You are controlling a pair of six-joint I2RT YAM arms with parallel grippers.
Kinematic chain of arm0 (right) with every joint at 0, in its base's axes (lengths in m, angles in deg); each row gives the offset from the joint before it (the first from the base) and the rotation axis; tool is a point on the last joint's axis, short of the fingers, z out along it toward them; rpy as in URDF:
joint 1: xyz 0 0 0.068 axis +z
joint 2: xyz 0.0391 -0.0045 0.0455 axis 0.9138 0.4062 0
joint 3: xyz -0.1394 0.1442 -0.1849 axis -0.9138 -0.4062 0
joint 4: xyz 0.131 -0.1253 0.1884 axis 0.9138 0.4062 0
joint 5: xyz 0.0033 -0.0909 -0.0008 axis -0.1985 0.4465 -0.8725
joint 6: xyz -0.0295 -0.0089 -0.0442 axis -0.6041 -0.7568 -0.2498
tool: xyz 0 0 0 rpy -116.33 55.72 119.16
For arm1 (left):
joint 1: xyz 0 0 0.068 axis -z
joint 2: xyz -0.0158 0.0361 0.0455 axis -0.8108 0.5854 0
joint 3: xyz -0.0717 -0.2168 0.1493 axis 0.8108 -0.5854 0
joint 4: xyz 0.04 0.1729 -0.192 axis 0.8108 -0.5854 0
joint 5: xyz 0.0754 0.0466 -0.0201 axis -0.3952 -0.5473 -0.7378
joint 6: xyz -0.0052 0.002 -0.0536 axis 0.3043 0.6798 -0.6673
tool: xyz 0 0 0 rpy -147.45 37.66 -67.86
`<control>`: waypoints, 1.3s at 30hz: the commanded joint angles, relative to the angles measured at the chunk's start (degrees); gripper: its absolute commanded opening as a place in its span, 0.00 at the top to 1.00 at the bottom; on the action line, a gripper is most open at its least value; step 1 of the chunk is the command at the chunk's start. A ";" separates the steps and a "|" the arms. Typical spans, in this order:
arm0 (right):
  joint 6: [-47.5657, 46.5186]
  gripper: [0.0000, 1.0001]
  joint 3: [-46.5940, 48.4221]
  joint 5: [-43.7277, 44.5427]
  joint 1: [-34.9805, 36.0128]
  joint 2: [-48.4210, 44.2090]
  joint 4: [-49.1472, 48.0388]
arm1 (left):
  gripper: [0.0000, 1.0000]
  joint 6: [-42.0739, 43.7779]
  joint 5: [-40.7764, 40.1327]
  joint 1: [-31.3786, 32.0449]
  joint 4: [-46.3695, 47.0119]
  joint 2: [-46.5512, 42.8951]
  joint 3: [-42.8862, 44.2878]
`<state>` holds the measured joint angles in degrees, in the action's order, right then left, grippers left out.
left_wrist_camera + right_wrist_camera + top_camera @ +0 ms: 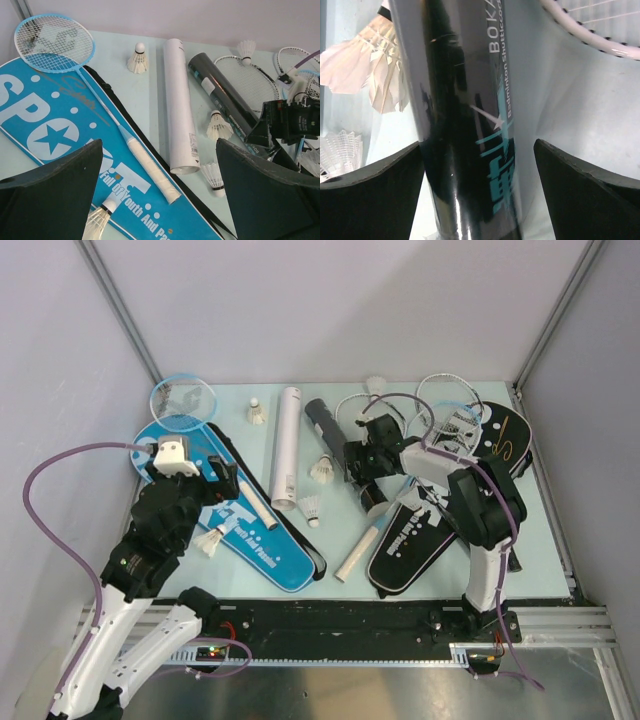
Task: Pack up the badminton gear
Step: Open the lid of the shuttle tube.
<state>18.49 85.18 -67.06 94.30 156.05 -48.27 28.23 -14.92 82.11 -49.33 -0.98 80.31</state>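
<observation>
A light blue racket (pixel 54 42) lies on a blue "SPORT" cover (pixel 45 125), its white grip (pixel 150 170) below my open left gripper (pixel 159 145), which holds nothing. To the right of the grip lie a white tube (pixel 179 105) and a black tube (pixel 225 95). White shuttlecocks (pixel 137 59) (pixel 218 126) (pixel 214 176) (pixel 97 222) are scattered around them. My right gripper (pixel 477 145) is open and straddles the black tube (pixel 465 125); its left finger is close against the tube, its right finger stands apart. Silver rackets (pixel 450 400) and a black cover (pixel 420 530) lie at the right.
Grey walls and metal posts close in the table (pixel 545 530) on three sides. Another light blue racket's white handle (pixel 358 552) juts toward the front edge between the two covers. Another shuttlecock (pixel 375 387) stands at the far edge.
</observation>
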 commanded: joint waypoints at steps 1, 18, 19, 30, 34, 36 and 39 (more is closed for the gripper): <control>-2.91 0.09 2.94 2.42 1.04 2.61 0.32 | 0.02 -0.09 0.71 -0.26 1.29 0.24 -0.33; -0.84 0.51 2.86 5.18 1.24 -10.13 -0.08 | 0.05 -5.89 7.29 -0.23 1.68 2.84 0.18; -0.39 0.51 2.55 5.27 1.25 -11.29 0.05 | 0.05 -6.94 8.51 -0.24 1.79 3.45 0.44; 2.55 0.57 -7.65 1.61 4.60 -30.24 -2.37 | 0.01 -20.62 18.13 -0.21 5.11 14.70 5.87; 5.11 0.57 -13.87 -3.05 7.30 -38.34 -7.33 | 0.00 -24.63 24.91 -0.23 11.74 18.89 6.68; 6.68 0.57 -17.11 -5.73 8.44 -41.95 -10.51 | 0.00 -26.73 28.53 -0.21 16.05 20.60 6.50; 8.79 0.57 -21.03 -8.32 10.52 -46.21 -14.23 | 0.00 -30.27 31.75 -0.20 22.93 22.62 4.86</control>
<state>23.61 66.86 -70.01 102.89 115.53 -51.70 4.43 9.61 82.01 -38.54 20.16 84.20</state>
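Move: The right gripper already straddles the near part of the black shuttle tube; the tube's middle lies some 6 cm ahead, 3 cm left and 1 cm lower. One shuttlecock sits about 10 cm left and 1 cm ahead of that hand, another 13 cm left and 10 cm back. From the raised left hand, the black tube's middle is roughly 22 cm ahead, 26 cm right and 28 cm below; the white tube is 24 cm ahead, 9 cm right, equally low. Ease the right gripper down the last centimetre, close on the black shuttle tube, then lift about 18 cm and draw back some 12 cm towards the base, tipping the fingers up and raising the hand's left side. As it rises, swing the open left gripper about 12 cm right and a little forward towards the tube, rolling left side down and turning clockwise, fingers tipping down. ##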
